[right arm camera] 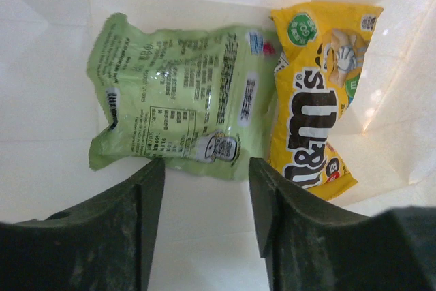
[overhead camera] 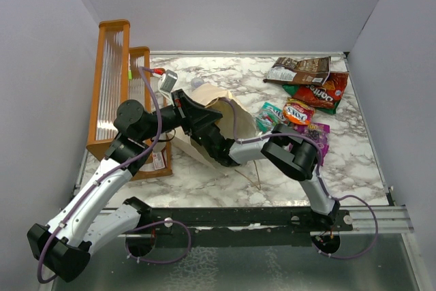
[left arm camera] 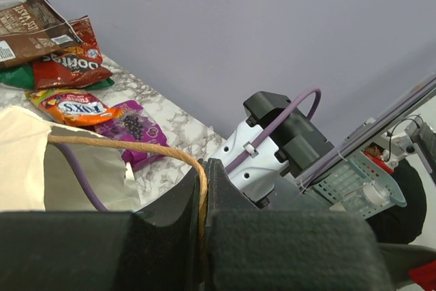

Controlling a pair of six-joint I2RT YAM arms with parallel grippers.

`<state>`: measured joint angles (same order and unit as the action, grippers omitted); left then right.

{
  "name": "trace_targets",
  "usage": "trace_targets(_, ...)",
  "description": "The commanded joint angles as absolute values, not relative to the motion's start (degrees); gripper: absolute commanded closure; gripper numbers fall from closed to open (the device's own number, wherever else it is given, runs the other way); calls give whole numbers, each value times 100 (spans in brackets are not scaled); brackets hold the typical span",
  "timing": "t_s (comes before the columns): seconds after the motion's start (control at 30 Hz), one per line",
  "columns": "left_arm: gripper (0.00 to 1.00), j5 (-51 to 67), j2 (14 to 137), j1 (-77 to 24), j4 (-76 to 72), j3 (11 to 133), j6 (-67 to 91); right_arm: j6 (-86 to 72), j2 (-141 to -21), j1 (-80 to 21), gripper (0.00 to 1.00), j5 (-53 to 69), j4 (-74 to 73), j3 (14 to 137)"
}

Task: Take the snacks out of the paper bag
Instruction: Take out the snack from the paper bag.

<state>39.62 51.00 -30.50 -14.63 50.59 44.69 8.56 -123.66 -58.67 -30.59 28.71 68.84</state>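
Note:
The cream paper bag [overhead camera: 219,97] lies on the marble table with its mouth held up. My left gripper [left arm camera: 202,195] is shut on the bag's tan loop handle [left arm camera: 136,146]. My right gripper [right arm camera: 206,189] is inside the bag, open. Its fingertips stop just short of the near edge of a light green packet [right arm camera: 180,97], and a yellow candy pack [right arm camera: 317,93] lies to the right of that packet. Out on the table lie a brown chip bag [overhead camera: 300,69], a red chip bag [overhead camera: 320,92], an orange packet [overhead camera: 298,111], a purple pouch [overhead camera: 317,133] and a teal-pink packet [overhead camera: 269,115].
An orange-framed wooden rack [overhead camera: 112,86] stands at the far left, close behind my left arm. Grey walls enclose the table on three sides. The right arm's forearm [overhead camera: 272,144] stretches across the table's middle into the bag's mouth.

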Motion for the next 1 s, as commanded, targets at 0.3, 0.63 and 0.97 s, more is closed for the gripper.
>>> trace_targets(0.3,100,3924,4786,-3110,-934,5154,3902,1083,-12102,-5634,88,-2323,2801,6707)
trace_targets(0.63,100,3184,4571,-3115,-552,4809,3528,968,-10664,-5687,99,-1440,2463,5742)
trace_targets(0.97,100,3428,4432,-3112,-914,4624,3564,783,-10462,-5728,93,-2322,2468,5473)
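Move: Inside the tilted paper bag, the green snack packet lies about 6 cm ahead of the right hand, 3 cm to its left and 3 cm lower. The yellow M&M's packet beside it is roughly 8 cm ahead and 4 cm to the right, at the same depth; outside the bag, the teal packet sits some 23 cm right and 2 cm farther out. From the left hand, holding the bag's handle, the green packet is about 20 cm ahead, 10 cm left and 38 cm below. The right hand creeps about 1 cm forward towards the green packet while its half-open fingers shut completely just short of it, then it backs away some 6 cm with them closed and empty, rising about 5 cm, easing right and turning some 10 degrees counter-clockwise. The left fingers keep their pinch on the twisted handle throughout, and that hand sinks about 3.5 cm, drifting slightly left. ##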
